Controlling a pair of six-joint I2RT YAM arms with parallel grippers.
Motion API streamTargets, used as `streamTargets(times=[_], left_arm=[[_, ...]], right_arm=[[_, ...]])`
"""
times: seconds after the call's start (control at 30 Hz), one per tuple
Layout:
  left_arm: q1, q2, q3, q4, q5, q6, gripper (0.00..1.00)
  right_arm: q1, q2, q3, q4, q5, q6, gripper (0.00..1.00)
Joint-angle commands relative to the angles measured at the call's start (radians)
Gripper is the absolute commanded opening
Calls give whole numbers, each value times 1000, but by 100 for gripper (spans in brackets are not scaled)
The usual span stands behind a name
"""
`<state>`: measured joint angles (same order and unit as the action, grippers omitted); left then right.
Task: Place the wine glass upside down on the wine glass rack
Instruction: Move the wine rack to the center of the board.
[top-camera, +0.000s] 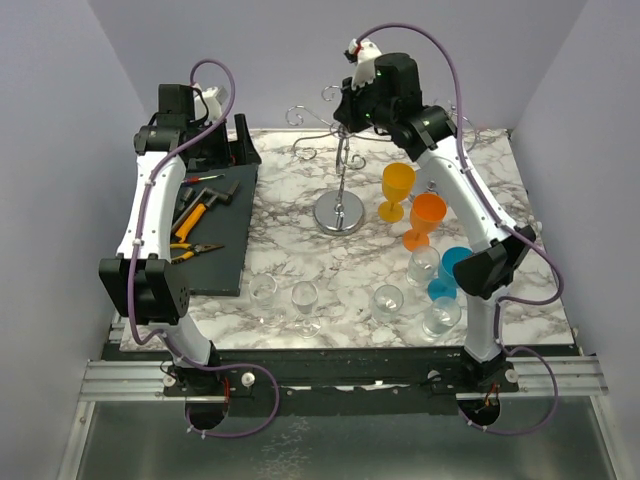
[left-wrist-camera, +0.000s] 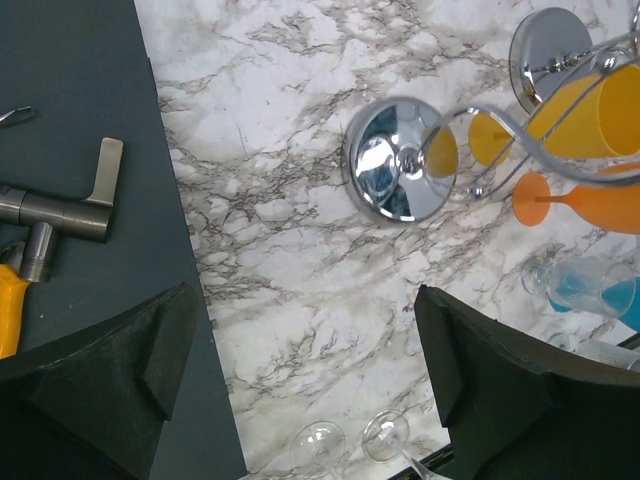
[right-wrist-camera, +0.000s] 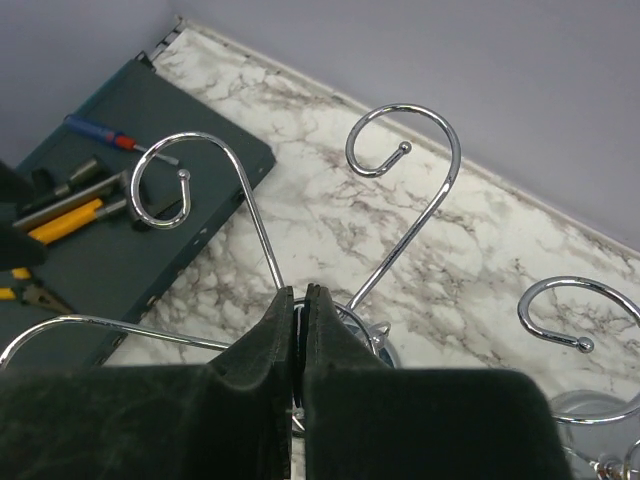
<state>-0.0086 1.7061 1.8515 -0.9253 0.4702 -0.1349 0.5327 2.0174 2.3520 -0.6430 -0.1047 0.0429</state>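
Observation:
The chrome wine glass rack (top-camera: 340, 211) stands at the back middle of the marble table, its curled hooks (right-wrist-camera: 403, 147) bare. My right gripper (top-camera: 349, 108) hangs over the rack's top. Its jaws are shut where the hook arms meet, with a thin chrome sliver of the rack between the pads (right-wrist-camera: 298, 292). Several clear wine glasses (top-camera: 305, 298) stand upright near the front edge, and yellow (top-camera: 397, 187), orange (top-camera: 427, 214) and blue (top-camera: 456, 267) ones stand to the right of the rack. My left gripper (left-wrist-camera: 305, 320) is open and empty, high over the table, with the rack's base (left-wrist-camera: 400, 172) below it.
A dark mat (top-camera: 215, 250) on the left carries pliers, a hammer and a screwdriver (top-camera: 203, 178). Purple-grey walls close in the back and sides. Two clear glasses (left-wrist-camera: 322, 447) show below the left gripper at the table's front edge.

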Motion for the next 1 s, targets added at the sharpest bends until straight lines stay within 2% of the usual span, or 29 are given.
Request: streamTargets(times=[0.0,0.2,0.33,0.57,0.63,0.73,0.87,0.97], left_arm=[[-1,-58,-21,-15,28,-19,99],[-1,-96,-65,-21,23,3,99],[-1,-120,-96,-30,-1,31,99],[-1,-164,-125,-40,-25,60,99],[-1,-170,-122,-47,-30,64,99],[-1,-178,-120,-55,-39,68,99],[-1,-185,-121,-62,-48,76,99],[-1,-188,-127,-63,-47,75,99]], right_arm=[[83,-132,14,-9,11,-5,1],[127,-254,-263,127,39,3,1],[155,-308,-384,193,66,-23,1],[167,-327,-441,178,58,-55,3],[177,-328,-445,160,65,-49,24],[185,-352,-470,151,96,-23,46],[185,-408,-504,144,100,26,57],[184,-451,-514,128,88,51,62]])
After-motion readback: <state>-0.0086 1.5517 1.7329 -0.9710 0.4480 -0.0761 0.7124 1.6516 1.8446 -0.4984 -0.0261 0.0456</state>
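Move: My shut right fingers already hold the rack's top loop; the rack's middle is straight below them, about 19 cm down, and bound for open table some 8 cm back and 2 cm left. From that hand the yellow glass stands about 13 cm right, level; the orange glass 18 cm right and 9 back; the smaller rack 24 cm right and 9 farther out. From my left hand the wine rack is about 6 cm ahead and 22 right. I keep my pinch on the loop and pull the rack quickly back towards my base with my right hand, about 8 cm and slightly left, then hold there while I open my fingers about halfway, letting go, and ease back 2 cm more with them still astride the loop. My open left hand draws back about 4 cm, touching nothing. ##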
